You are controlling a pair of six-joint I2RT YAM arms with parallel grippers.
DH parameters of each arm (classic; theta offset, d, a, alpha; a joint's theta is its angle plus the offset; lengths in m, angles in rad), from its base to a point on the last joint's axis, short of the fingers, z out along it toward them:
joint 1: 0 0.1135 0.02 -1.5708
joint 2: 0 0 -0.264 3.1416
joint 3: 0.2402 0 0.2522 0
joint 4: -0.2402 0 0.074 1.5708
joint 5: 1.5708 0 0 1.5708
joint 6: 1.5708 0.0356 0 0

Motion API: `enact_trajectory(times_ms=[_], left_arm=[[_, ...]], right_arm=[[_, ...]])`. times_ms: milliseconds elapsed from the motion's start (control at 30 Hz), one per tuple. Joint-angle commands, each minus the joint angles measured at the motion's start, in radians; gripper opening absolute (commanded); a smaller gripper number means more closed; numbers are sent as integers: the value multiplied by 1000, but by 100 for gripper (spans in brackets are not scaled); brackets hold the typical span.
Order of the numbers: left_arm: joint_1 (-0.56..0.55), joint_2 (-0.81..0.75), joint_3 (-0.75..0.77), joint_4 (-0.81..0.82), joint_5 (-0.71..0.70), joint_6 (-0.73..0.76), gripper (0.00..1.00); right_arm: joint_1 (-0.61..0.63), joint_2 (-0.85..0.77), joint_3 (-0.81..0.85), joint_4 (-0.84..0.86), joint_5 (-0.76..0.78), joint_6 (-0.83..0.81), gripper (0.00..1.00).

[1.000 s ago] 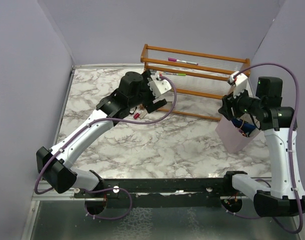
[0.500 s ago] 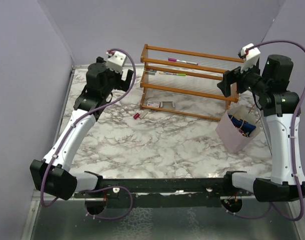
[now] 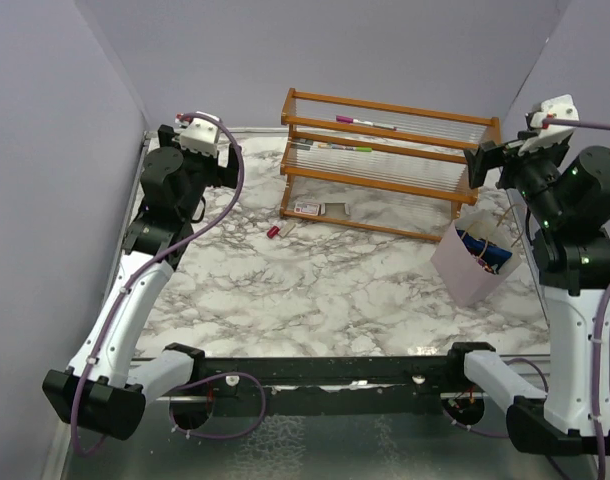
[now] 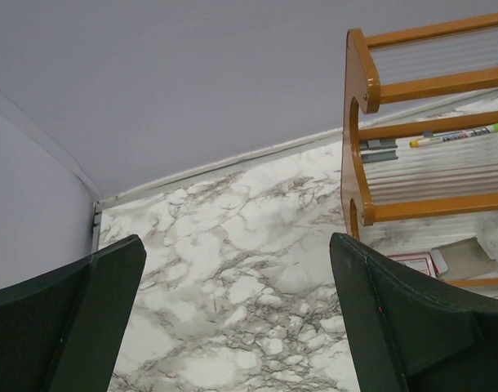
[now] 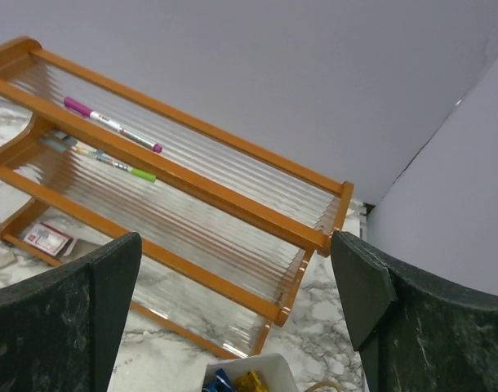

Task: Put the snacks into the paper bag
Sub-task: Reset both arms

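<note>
The pale pinkish paper bag (image 3: 465, 270) stands open at the right of the table, in front of the rack's right end. Snacks (image 3: 483, 251) in blue and yellow wrappers lie inside it. The right wrist view catches the bag's rim (image 5: 261, 362) and those snacks (image 5: 233, 382) at the bottom edge. My right gripper (image 3: 484, 161) hangs open and empty, high above and behind the bag (image 5: 237, 241). My left gripper (image 3: 223, 163) is raised over the far left of the table, open, with only marble between its fingers (image 4: 237, 245).
A wooden rack (image 3: 385, 165) with clear ribbed shelves stands at the back and holds a few pens (image 3: 365, 123). On the marble in front of its left end lie a pale card (image 3: 336, 210) and a tiny red piece (image 3: 272, 232).
The left arm pulled back from the rack's front and rose to the far left. The right gripper opened wide and lifted up and back from over the bag.
</note>
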Motion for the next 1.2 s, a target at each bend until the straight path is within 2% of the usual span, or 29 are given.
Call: enact_trajectory(times_ms=[0, 233, 467, 600, 933, 1167], left_arm=[[11, -51, -11, 5, 14, 0, 99], [24, -46, 18, -19, 27, 23, 99], [24, -5, 109, -91, 1, 2, 99], [27, -5, 153, -141, -9, -15, 99], [51, -10, 149, -164, -28, -35, 99], [60, 5, 158, -170, -3, -40, 99]], right_arm=[[-17, -88, -62, 85, 64, 1, 99], [-47, -143, -134, 93, 122, 21, 99], [-58, -167, -187, 97, 166, 79, 99], [-62, -175, -166, 73, 204, 60, 99], [-65, -191, -189, 71, 310, 21, 99], [-70, -190, -184, 47, 266, 19, 99]])
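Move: The filled paper bag stands below the right hand, its middle some 32 cm down, about 4 cm to the right and 3 cm back. The shelf's middle is roughly 20 cm ahead and 18 cm left of that hand, some 29 cm lower. From the left hand the bag lies about 60 cm right and 9 cm back; the little red piece on the table is about 15 cm right and 5 cm ahead, 36 cm down. Rightward by about 6 cm and back some 3 cm, the right hand shifts high above the bag, bobbing up and down on the way and turning clockwise by nearly 20 degrees until it faces the far side squarely. The left hand barely adjusts, bobbing to end a couple of centimetres higher and farther left. Both grippers stay wide open and empty, touching nothing. ##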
